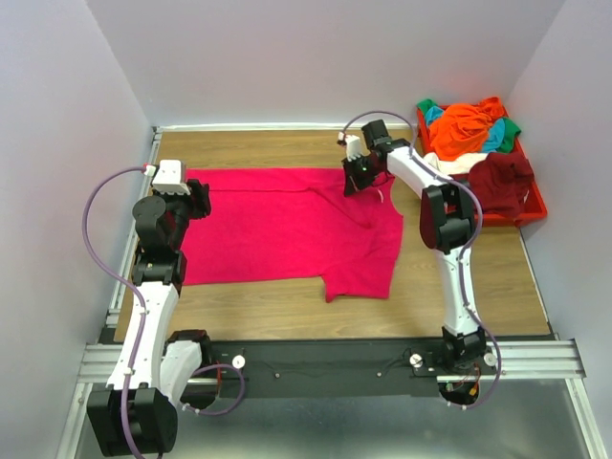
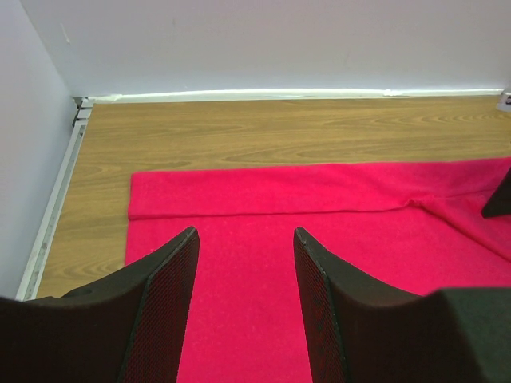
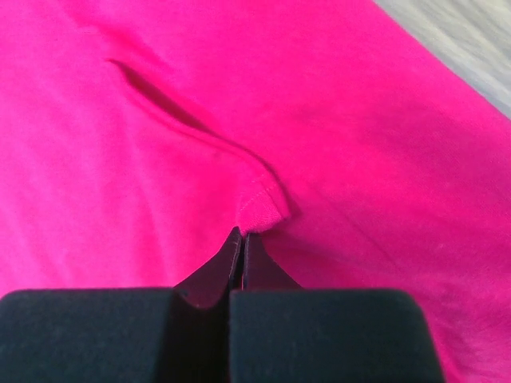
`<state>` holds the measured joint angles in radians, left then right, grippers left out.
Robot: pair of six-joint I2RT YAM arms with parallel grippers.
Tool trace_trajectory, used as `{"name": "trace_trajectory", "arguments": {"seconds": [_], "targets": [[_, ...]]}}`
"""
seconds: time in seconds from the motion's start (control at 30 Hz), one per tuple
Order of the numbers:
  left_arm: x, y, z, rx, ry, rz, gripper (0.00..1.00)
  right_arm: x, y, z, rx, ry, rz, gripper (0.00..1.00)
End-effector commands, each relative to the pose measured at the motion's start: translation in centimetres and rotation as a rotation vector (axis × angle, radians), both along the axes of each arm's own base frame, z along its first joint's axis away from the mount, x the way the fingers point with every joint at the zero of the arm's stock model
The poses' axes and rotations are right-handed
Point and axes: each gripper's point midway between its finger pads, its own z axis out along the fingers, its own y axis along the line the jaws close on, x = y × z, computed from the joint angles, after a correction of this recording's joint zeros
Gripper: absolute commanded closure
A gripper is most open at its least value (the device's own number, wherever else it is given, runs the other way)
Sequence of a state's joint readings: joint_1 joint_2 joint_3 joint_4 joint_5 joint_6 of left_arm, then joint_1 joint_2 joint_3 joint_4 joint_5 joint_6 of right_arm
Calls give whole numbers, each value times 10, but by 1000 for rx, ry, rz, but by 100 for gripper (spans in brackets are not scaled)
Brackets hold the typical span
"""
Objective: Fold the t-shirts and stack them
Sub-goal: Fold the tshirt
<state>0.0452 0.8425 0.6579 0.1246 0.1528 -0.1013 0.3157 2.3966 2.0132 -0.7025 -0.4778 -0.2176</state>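
A magenta t-shirt point(image 1: 287, 225) lies spread on the wooden table, its far edge folded over in a band point(image 2: 263, 191). My left gripper point(image 1: 198, 199) hovers open over the shirt's left end, and its jaws point(image 2: 246, 231) have only flat cloth below them. At the shirt's far right, near the collar, my right gripper point(image 1: 356, 182) is shut, its tips point(image 3: 242, 233) pinching a small hemmed fold of the magenta cloth point(image 3: 262, 207). Orange point(image 1: 464, 129), maroon point(image 1: 499, 180), teal point(image 1: 435, 115) and green point(image 1: 512, 124) t-shirts lie heaped in a bin.
The red plastic bin point(image 1: 532, 212) stands at the back right against the wall, with a bit of white cloth point(image 1: 449, 164) in it. White walls close in the table on three sides. Bare wood point(image 1: 287, 148) shows behind the shirt and in front point(image 1: 268, 306) of it.
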Motion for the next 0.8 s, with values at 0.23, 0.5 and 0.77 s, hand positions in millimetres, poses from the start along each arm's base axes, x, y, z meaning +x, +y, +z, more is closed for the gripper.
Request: {"name": "trace_trajectory", "arguments": {"seconds": [0.23, 0.5, 0.77], "targets": [[-2, 0, 2, 5, -8, 3, 41, -98, 97, 17, -14, 2, 302, 73], [-2, 0, 3, 7, -13, 4, 41, -89, 98, 51, -74, -132, 321, 10], [-3, 1, 5, 6, -18, 9, 41, -5, 9, 75, -116, -197, 24, 0]]}}
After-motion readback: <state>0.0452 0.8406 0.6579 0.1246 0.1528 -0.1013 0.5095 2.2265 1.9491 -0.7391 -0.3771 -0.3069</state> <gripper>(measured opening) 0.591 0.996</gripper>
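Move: The right fingers are shut on a raised fold of the pink t-shirt and take it to the bare shirt body about 9 cm to the left and 7 cm back, only a centimetre or so lower. The inner end of the diagonal crease lies roughly 9 cm left and level with the hand; the shirt's right side edge is some 12 cm right and 6 cm back. From the idle left hand, that laying place is about 8 cm ahead, 26 cm right and 25 cm below. Still pinching the fold, the right hand draws it left and back over the shirt body, about 12 cm each way and hardly off the cloth, turning some 20 degrees counter-clockwise. The fingers start opening on the way and let go of the fold, then the hand doubles back right and forward about half that far, rising clear with fingers wide open. ##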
